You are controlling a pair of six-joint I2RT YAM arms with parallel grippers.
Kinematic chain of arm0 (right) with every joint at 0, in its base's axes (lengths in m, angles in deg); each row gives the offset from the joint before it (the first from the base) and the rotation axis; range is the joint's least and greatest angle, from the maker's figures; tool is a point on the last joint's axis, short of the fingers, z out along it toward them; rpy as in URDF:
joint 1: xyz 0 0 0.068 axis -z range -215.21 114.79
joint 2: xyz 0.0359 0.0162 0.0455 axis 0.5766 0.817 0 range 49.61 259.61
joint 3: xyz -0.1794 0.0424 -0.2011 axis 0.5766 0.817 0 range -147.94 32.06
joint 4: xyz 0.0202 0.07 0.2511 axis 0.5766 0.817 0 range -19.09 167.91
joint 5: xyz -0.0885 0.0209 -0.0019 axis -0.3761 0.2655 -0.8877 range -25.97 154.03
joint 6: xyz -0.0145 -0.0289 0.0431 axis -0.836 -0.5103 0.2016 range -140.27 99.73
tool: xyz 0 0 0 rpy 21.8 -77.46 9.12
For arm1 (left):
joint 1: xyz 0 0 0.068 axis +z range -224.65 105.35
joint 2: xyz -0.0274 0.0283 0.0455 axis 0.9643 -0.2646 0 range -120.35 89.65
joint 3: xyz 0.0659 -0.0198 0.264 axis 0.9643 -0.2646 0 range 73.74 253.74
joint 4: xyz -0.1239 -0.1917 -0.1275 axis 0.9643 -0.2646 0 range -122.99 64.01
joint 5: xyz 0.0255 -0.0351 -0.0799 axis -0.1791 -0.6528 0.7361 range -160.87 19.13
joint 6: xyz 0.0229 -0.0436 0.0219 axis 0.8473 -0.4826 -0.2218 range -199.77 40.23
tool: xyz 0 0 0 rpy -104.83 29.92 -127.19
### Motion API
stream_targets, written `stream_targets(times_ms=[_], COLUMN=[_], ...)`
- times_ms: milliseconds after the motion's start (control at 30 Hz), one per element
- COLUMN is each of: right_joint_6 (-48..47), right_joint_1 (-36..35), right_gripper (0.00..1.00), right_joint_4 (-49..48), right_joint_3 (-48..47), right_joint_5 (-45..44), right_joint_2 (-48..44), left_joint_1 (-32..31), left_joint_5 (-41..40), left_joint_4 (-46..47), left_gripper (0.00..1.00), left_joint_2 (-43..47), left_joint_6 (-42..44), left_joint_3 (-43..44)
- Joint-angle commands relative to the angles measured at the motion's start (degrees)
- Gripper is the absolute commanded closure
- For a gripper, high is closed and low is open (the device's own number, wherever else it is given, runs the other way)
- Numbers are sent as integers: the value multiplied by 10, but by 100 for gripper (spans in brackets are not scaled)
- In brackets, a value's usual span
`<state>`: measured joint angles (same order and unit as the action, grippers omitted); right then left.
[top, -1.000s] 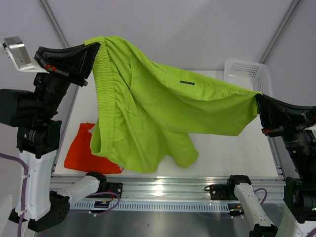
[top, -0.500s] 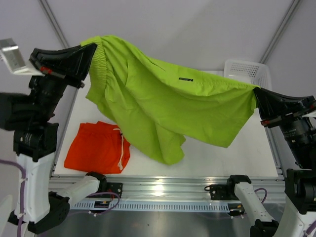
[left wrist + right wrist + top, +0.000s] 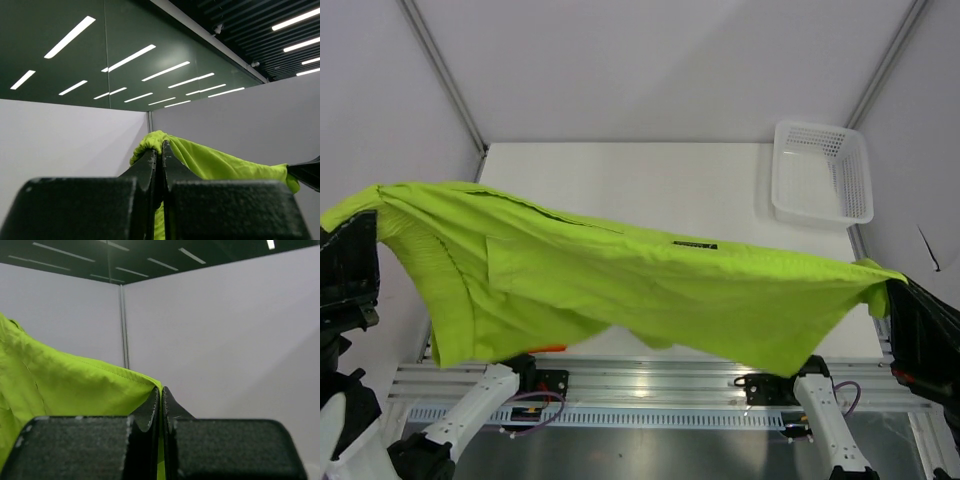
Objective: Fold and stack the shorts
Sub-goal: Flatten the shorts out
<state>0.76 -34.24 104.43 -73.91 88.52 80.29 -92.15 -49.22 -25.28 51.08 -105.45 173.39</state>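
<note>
The lime green shorts (image 3: 620, 285) hang in the air, stretched wide across the front of the table. At the far left my left gripper (image 3: 365, 225) is shut on their elastic waistband. In the left wrist view that waistband bunches over the closed tips of the left gripper (image 3: 160, 150), and the green shorts (image 3: 220, 165) trail off to the right. At the far right my right gripper (image 3: 892, 292) is shut on a hem corner. The right wrist view shows the right gripper (image 3: 161, 390) pinching the green shorts (image 3: 65, 385). Only a sliver of the orange shorts (image 3: 552, 348) peeks out below the green hem.
A white mesh basket (image 3: 820, 175) stands at the back right of the white table (image 3: 640, 180). The aluminium rail (image 3: 650, 385) with the arm bases runs along the near edge. Grey walls close in the sides and back.
Both arms have risen a little and moved toward the near edge, spreading apart. The green shorts went from hanging in a drape to being pulled out wide, and now cover the orange pair.
</note>
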Motion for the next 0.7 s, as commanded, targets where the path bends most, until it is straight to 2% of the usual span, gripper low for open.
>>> stream_targets(times_ms=[0,133,167,267,333,433,467,500,600,633,667], right_joint_6=[-4,1,5,19,36,55,61,67,100,109,120], right_joint_1=[3,1,1,1,1,2,2,3,3,3,3], right_gripper=[100,100,100,100,100,100,100,100,100,100,100], right_joint_4=[51,139,147,134,82,37,27,-1,-56,-67,-76], right_joint_3=[-60,-122,-121,-48,68,210,246,323,445,515,547], right_joint_5=[-15,-39,-44,-43,-45,-59,-64,-66,-101,-115,-125], right_joint_2=[64,173,211,241,229,193,171,157,93,77,66], left_joint_1=[-2,-2,-2,-2,-2,-2,-2,-2,-2,-2,-2], left_joint_5=[-20,-38,-42,-44,-37,-20,-16,-12,-13,-29,-37], left_joint_4=[-3,-81,-88,-91,-71,8,49,69,159,180,202], left_gripper=[100,100,100,100,100,100,100,100,100,100,100], left_joint_2=[-72,-177,-219,-279,-289,-281,-274,-269,-262,-265,-267], left_joint_6=[-1,14,16,25,30,40,46,49,62,63,68], left_joint_3=[53,132,137,129,79,-84,-112,-199,-282,-352,-373])
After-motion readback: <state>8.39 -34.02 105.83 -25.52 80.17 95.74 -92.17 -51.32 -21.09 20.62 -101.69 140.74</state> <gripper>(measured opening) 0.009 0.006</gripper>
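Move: The green shorts are already pinched at one corner in each gripper and stretched between them, high over the near side. The clear middle of the table, where they are going, lies about 33 cm ahead, 22 cm to the right and 70 cm below the left gripper; from the right gripper, some 33 cm ahead, 21 cm left and 62 cm down. The red shorts lie about 20 cm ahead and 13 cm left of the left gripper, at table height. The white basket stands roughly 52 cm ahead and 19 cm right of the right gripper, also far below. Fling the green shorts out over the table: keep both grippers shut on their corners, lift about 3 cm, then whip both hands forward and steeply down. Send the left some 37 cm forward, drifting right, and the right nearly 30 cm forward, easing back slightly at the end; both end over 30 cm lower. Tip the fingers down by some 55 degrees left and 70 right. ##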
